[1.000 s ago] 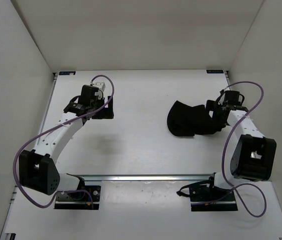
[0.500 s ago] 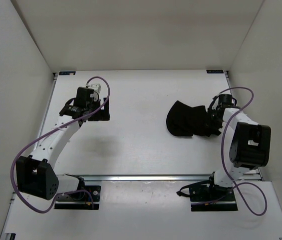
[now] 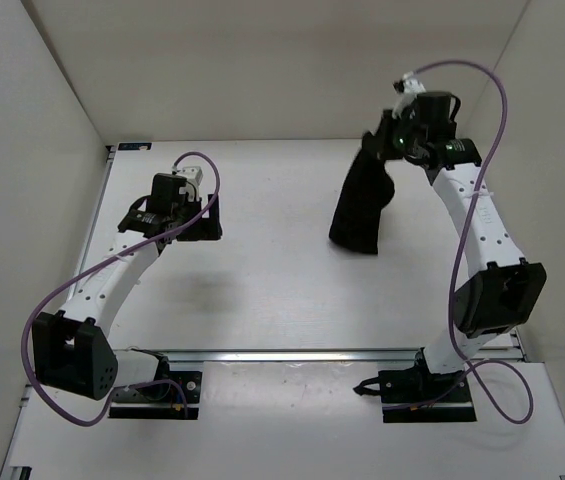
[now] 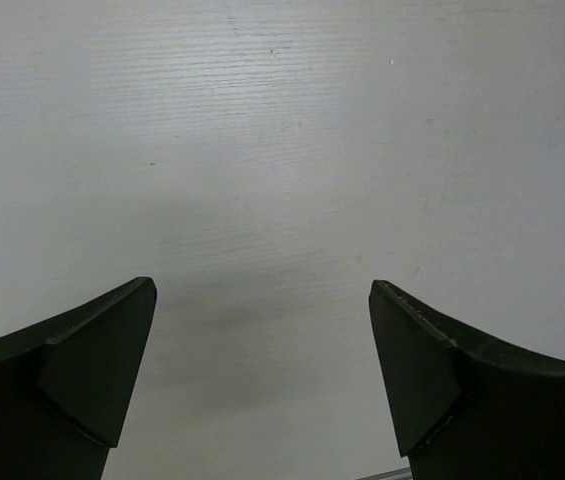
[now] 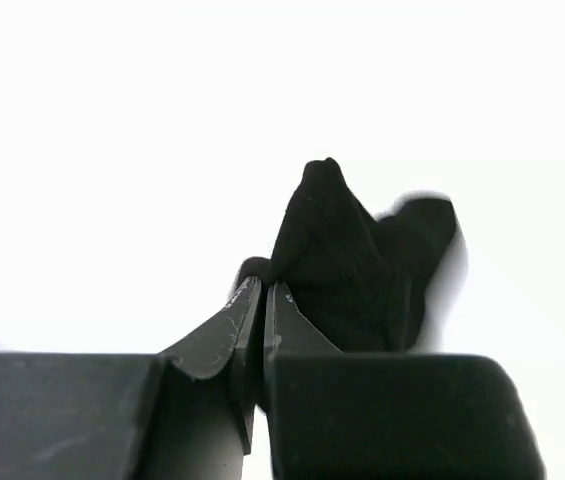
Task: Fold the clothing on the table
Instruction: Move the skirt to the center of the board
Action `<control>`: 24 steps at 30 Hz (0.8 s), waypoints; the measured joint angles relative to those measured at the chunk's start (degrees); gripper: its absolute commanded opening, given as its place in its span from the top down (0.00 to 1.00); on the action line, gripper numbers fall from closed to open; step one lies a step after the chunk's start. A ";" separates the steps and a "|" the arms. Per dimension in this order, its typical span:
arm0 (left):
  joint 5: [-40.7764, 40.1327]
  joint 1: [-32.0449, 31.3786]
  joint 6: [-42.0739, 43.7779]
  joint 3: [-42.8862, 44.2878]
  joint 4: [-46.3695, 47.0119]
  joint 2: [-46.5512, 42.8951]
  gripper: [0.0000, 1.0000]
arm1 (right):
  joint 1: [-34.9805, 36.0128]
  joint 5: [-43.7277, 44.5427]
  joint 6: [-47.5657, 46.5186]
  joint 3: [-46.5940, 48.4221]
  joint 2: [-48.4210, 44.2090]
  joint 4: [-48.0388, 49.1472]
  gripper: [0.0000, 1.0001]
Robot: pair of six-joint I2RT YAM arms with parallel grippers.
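The black clothing (image 3: 362,200) hangs in a long drape above the right half of the white table (image 3: 272,270), its lower end near the surface. My right gripper (image 3: 387,140) is raised high at the back right and is shut on the garment's upper edge. In the right wrist view the two fingers (image 5: 224,335) press together at the gripper (image 5: 263,290), with the clothing (image 5: 357,265) bunched just beyond them. My left gripper (image 3: 202,218) hovers low over the left side of the table, open. In the left wrist view, only bare table (image 4: 262,200) shows beyond the gripper (image 4: 262,300).
White walls (image 3: 52,90) enclose the table on three sides. A metal rail (image 3: 292,353) runs across the near edge, with both arm bases (image 3: 157,390) in front of it. Purple cables (image 3: 497,110) loop off each arm.
The right gripper closed on the clothing where it lay at the right, then lifted it up and toward the back, so it now hangs. The left arm shifted slightly left.
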 measured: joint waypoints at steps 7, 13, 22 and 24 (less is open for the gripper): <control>1.27 0.85 -0.68 0.02 1.44 -0.26 0.01 | 14.86 -15.61 4.68 13.40 -2.16 11.67 1.00; 0.94 1.75 -0.68 0.02 1.20 -3.39 0.01 | 15.65 -26.62 10.78 -15.80 -8.17 23.61 1.00; 1.92 1.75 -0.33 -0.55 1.64 -5.49 0.02 | 18.91 -25.24 5.51 -33.42 -1.29 8.28 0.59; 3.02 1.68 -0.20 -1.05 2.40 -4.94 0.02 | 17.46 -25.53 5.03 -33.46 -2.80 7.85 0.30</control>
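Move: The right hand already holds the skirt by one end, high over the board. The cloth hangs beneath it and sweeps back, its middle about 5 cm back, 2 cm left and 12 cm below the fingers. From this hand the centre of the board lies some 14 cm back, 23 cm left and 24 cm down; from the open, empty left hand it lies about 18 cm right, 1 cm back and 13 cm down. With its fingers still shut on the skirt, the right hand swings fast up and to the left, rising about 16 cm while the fingers tip upward, then whips down some 30 cm and back towards the board's centre as they tip down again, the wrist turning about 30 degrees counter-clockwise over the whole throw. Low over the skirt's right edge it slows and its fingers open halfway to let the cloth go, while the empty left hand stays wide open and lifts about 3 cm. ##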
